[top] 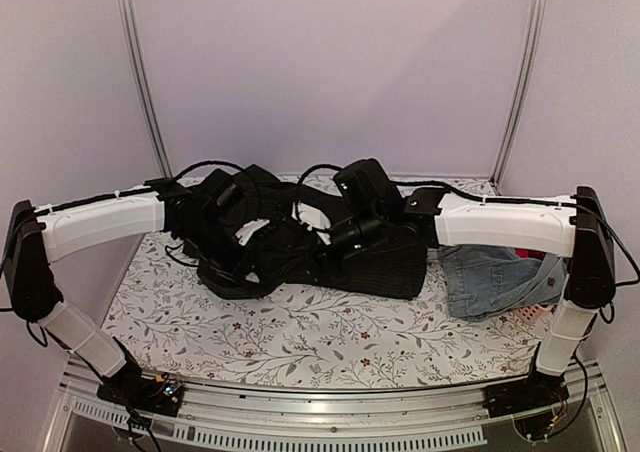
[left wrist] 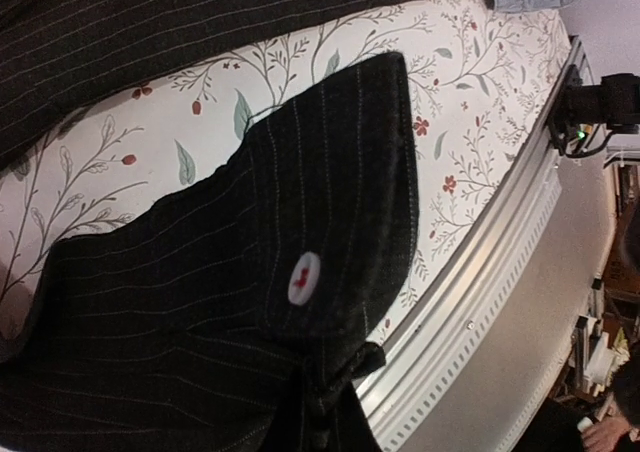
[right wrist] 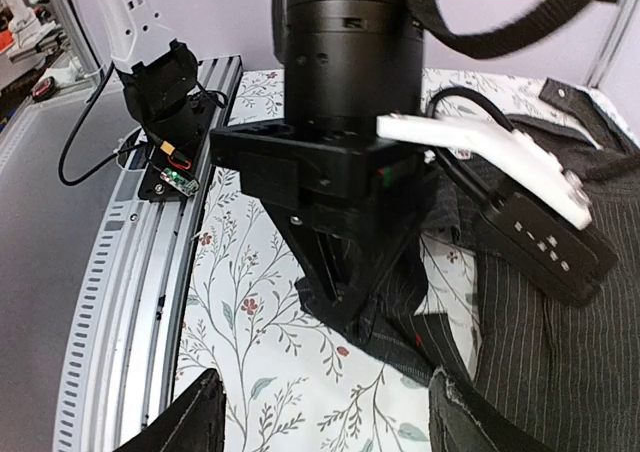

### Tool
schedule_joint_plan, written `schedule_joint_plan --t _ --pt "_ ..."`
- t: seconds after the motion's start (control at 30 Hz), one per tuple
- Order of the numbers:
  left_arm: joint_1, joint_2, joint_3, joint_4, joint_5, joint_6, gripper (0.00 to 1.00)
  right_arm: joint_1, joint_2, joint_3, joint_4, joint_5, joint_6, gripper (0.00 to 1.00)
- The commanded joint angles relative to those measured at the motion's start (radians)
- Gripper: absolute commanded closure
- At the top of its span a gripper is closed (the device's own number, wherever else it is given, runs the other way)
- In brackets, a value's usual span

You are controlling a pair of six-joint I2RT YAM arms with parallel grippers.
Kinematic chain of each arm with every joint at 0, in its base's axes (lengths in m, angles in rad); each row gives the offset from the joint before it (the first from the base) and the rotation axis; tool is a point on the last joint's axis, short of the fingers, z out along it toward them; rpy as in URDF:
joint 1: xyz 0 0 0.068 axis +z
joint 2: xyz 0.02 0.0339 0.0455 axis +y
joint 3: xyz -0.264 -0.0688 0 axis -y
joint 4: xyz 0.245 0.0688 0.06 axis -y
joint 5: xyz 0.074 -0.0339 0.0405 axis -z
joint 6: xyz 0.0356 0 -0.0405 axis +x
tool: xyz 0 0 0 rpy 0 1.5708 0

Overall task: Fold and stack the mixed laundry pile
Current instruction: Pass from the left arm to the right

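Note:
The black pinstriped shirt [top: 380,262] of the mixed laundry pile lies bunched mid-table. My left gripper [left wrist: 325,412] is shut on a fold of it just below the cuff with the white button [left wrist: 303,277]. In the right wrist view the left gripper [right wrist: 352,307] pinches that dark fabric a little above the cloth. My right gripper [right wrist: 325,422] hangs open over the bare cloth beside it, nothing between its fingers [right wrist: 190,417]. From above, both grippers meet over the shirt, left [top: 262,252] and right [top: 322,244]. Faded denim [top: 495,272] lies under the right arm, with a bit of red [top: 553,264] at its edge.
The floral tablecloth [top: 300,342] covers the table. An aluminium rail [top: 330,412] runs along the near edge. A pink slatted basket [top: 525,317] peeks out at the right front, partly under the denim. Purple walls close the back and sides.

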Motion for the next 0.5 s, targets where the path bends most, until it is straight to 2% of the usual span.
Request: schedule_joint_plan --t 0.0,0.47 --pt "0.025 -0.001 0.009 -0.007 0.149 0.072 0.99 0.044 0.051 0.029 0.103 0.085 -0.164 0.31" --pt "0.053 -0.015 -0.024 -0.001 0.273 0.14 0.94 0.081 0.151 0.05 0.103 0.175 -0.335 0.27"
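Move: The left hand already pinches the dark striped garment. Its loose flap hangs about 6 cm to that hand's right and 3 cm below, and the open right gripper waits some 15 cm to its right and 7 cm higher. From the right hand, the flap lies about 9 cm left, 1 cm ahead and 10 cm below. The garment body is spread some 15 cm ahead of the right hand, 2 cm left and 20 cm below. The right hand comes in on the hanging flap from its right, first mostly leftward by about 3.5 cm and then sinking nearly 5 cm, rolling some 15 degrees about its own fingers' line and keeping them wide open so that they pass either side of the cloth beside the left fingers. The left hand keeps its pinch and presents the cloth, easing up, back and slightly right by a centimetre or so each way while its fingertips swing about 10 degrees towards the right gripper. ##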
